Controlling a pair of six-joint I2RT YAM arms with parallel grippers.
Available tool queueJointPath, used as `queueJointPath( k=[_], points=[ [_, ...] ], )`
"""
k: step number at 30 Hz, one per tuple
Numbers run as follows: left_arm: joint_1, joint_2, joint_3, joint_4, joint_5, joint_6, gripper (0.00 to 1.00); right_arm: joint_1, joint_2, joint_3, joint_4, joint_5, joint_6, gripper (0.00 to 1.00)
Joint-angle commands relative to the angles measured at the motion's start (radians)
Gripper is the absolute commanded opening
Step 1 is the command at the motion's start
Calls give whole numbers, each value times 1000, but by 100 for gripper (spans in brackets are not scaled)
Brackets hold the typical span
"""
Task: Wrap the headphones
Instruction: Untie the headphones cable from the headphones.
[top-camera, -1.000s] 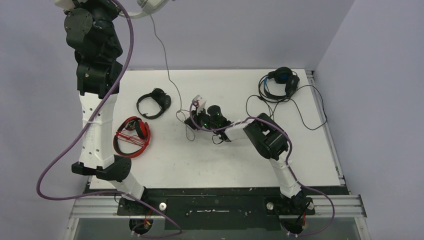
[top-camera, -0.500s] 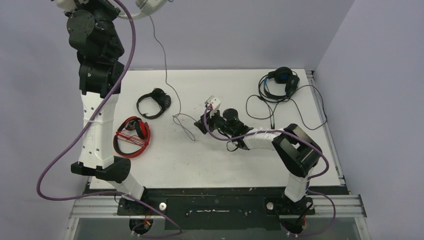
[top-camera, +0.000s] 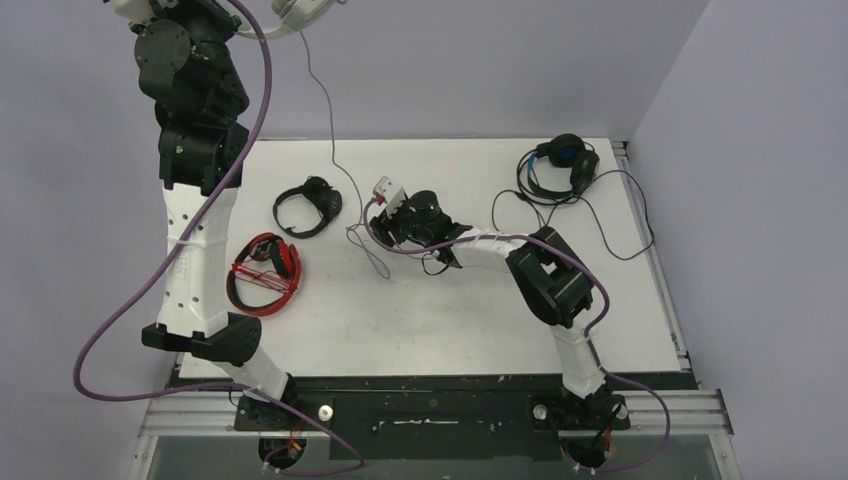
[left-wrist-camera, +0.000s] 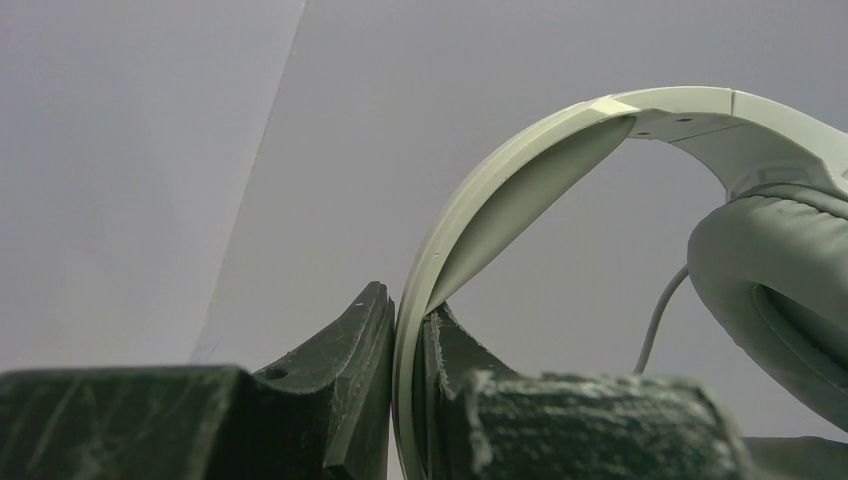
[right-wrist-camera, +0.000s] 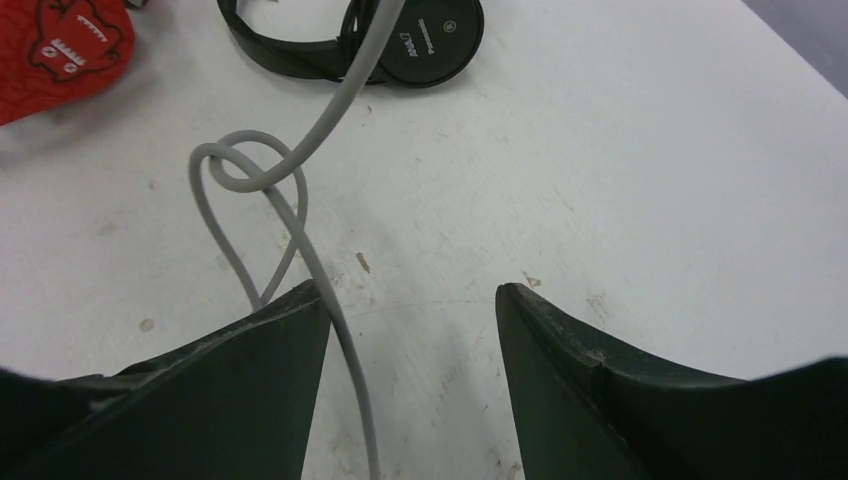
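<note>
My left gripper (left-wrist-camera: 410, 330) is raised high at the back left and is shut on the headband of the white-grey headphones (left-wrist-camera: 520, 170). One grey ear pad (left-wrist-camera: 780, 280) hangs to its right. In the top view this headset (top-camera: 300, 12) sits at the upper edge, and its grey cable (top-camera: 332, 130) drops to the table. The cable's end loops (right-wrist-camera: 250, 170) in front of my right gripper (right-wrist-camera: 412, 300). That gripper is open and low over the table, with the cable lying against its left finger (right-wrist-camera: 270, 370). On the table lie small black headphones (top-camera: 308, 207), red-and-black headphones (top-camera: 265, 272) and black-and-blue headphones (top-camera: 560, 165).
The thin black cable (top-camera: 610, 225) of the black-and-blue set sprawls across the back right of the white table (top-camera: 450, 320). A metal rail (top-camera: 430, 410) runs along the near edge by the arm bases. Purple walls close in at the back and right.
My right gripper has gone from nearly shut to open. It swung right, then back left and farther up the table. The left arm holds still.
</note>
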Motion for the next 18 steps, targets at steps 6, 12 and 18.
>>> queueJointPath(
  k=[6,12,18],
  points=[
    [0,-52,8,141,-26,-14,0,-2,84,92,-69,19,-18,11],
    [1,-75,-49,218,-126,79,0,-130,-185,-262,94,82,165,0],
    [4,-111,-180,368,-248,212,0,-306,-539,-595,-57,354,260,0]
  ],
)
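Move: Just under the right hand's open fingers, about 5 cm down and 1 cm ahead, runs the gray cable strand; its knotted crossing lies roughly 4 cm left and 5 cm down, about level fore and aft. The black headphones lie some 13 cm left and 5 ahead of this hand, the red ones about 23 left and 9 back. From the raised left hand, the strand lies about 21 cm right, hardly farther out, some 60 below. Dropping about 5 cm, the right hand shuts its wide-open fingers on the gray cable beside its loop, then sweeps the pinched strand some 16 cm to the right, low over the table, the wrist turning about 20 degrees clockwise and tipping down. The left hand keeps its grip on the white headphones up high and late on eases a few centimetres left and slightly down. ##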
